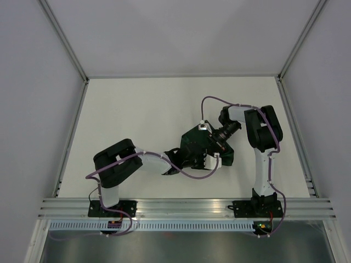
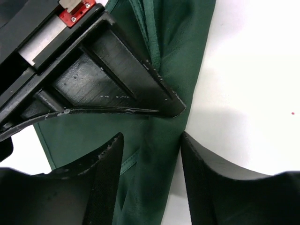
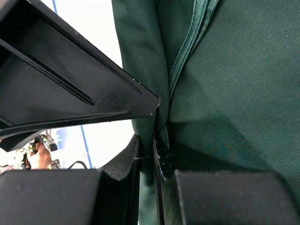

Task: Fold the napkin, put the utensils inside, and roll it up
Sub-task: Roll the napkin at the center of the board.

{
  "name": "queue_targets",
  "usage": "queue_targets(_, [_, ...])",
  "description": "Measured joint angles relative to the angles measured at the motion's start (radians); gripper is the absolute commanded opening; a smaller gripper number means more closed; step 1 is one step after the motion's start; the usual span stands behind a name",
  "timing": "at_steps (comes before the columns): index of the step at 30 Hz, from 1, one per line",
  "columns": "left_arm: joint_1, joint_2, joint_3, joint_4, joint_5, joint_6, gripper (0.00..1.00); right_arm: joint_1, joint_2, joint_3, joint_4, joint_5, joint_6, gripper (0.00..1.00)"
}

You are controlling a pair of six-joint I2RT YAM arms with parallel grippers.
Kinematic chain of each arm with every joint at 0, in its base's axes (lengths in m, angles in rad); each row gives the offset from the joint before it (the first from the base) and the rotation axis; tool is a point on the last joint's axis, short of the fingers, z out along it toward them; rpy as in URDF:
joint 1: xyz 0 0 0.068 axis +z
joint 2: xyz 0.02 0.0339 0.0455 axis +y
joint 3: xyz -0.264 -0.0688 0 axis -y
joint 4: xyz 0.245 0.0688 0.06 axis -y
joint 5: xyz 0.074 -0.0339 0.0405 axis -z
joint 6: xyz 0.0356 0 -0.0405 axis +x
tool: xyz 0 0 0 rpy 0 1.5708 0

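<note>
The dark green napkin (image 1: 198, 143) is bunched up in the middle of the table, lifted between both arms. My right gripper (image 3: 146, 150) is shut on a hanging fold of the napkin (image 3: 234, 84), with the cloth pinched between its pads. My left gripper (image 2: 150, 154) is open and straddles a narrow fold of the napkin (image 2: 173, 56), with a gap showing beside its right finger. The two grippers sit very close, and a finger of the right gripper (image 2: 117, 70) crosses the left wrist view. From above, the left gripper (image 1: 204, 162) is right beside the right gripper (image 1: 215, 149). The utensils are out of view.
The white table (image 1: 137, 115) is walled by grey panels and a metal frame. A rail (image 1: 181, 207) runs along the near edge, where both arm bases are bolted. Purple cables loop over each arm.
</note>
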Motion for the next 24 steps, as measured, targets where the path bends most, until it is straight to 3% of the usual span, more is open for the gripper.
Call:
queue_targets(1, [0.000, 0.003, 0.006, -0.007, 0.006, 0.000, 0.49, 0.000, 0.000, 0.000, -0.001, 0.001, -0.002, 0.01])
queue_targets(6, [0.003, 0.018, 0.021, -0.024, 0.045, -0.001, 0.43, -0.008, 0.000, 0.002, -0.009, 0.011, -0.007, 0.00])
queue_targets(9, [0.006, 0.025, 0.029, -0.032, 0.068, -0.003, 0.32, -0.010, 0.000, 0.004, -0.014, 0.017, -0.013, 0.00])
queue_targets(12, [0.007, 0.034, 0.044, -0.048, 0.080, -0.010, 0.15, -0.013, 0.000, 0.006, -0.020, 0.029, -0.014, 0.01])
queue_targets(13, [0.007, 0.036, 0.053, -0.059, 0.084, -0.013, 0.03, -0.015, 0.000, 0.007, -0.021, 0.032, -0.013, 0.02])
queue_targets(15, [0.010, 0.038, 0.067, -0.079, 0.091, -0.030, 0.02, -0.019, -0.001, 0.008, -0.025, 0.040, -0.013, 0.05])
queue_targets(19, [0.025, 0.040, 0.091, -0.102, 0.122, -0.093, 0.02, -0.021, -0.015, 0.007, -0.025, 0.058, -0.011, 0.18])
queue_targets(24, [0.052, 0.046, 0.105, -0.103, 0.180, -0.179, 0.02, -0.017, -0.067, -0.020, 0.007, 0.075, 0.023, 0.45])
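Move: The napkin's rolled near edge lies right between my left hand's open fingers, about 1 cm to that hand's right and 1 cm below; the unrolled napkin's middle is some 6 cm ahead of this hand and about level sideways. My right hand already pinches the same rolled edge at its fingertips, with the unrolled napkin's middle about 6 cm ahead and 5 cm to its left. I ease my left hand about 1.5 cm to the right, sinking slightly, and close its fingers until they pinch the rolled edge beside my right hand, then roll the wrist some 15 degrees so its top goes forward. My right hand keeps its pinch while going about 1.5 cm right, and at the end begins to open and rise. ##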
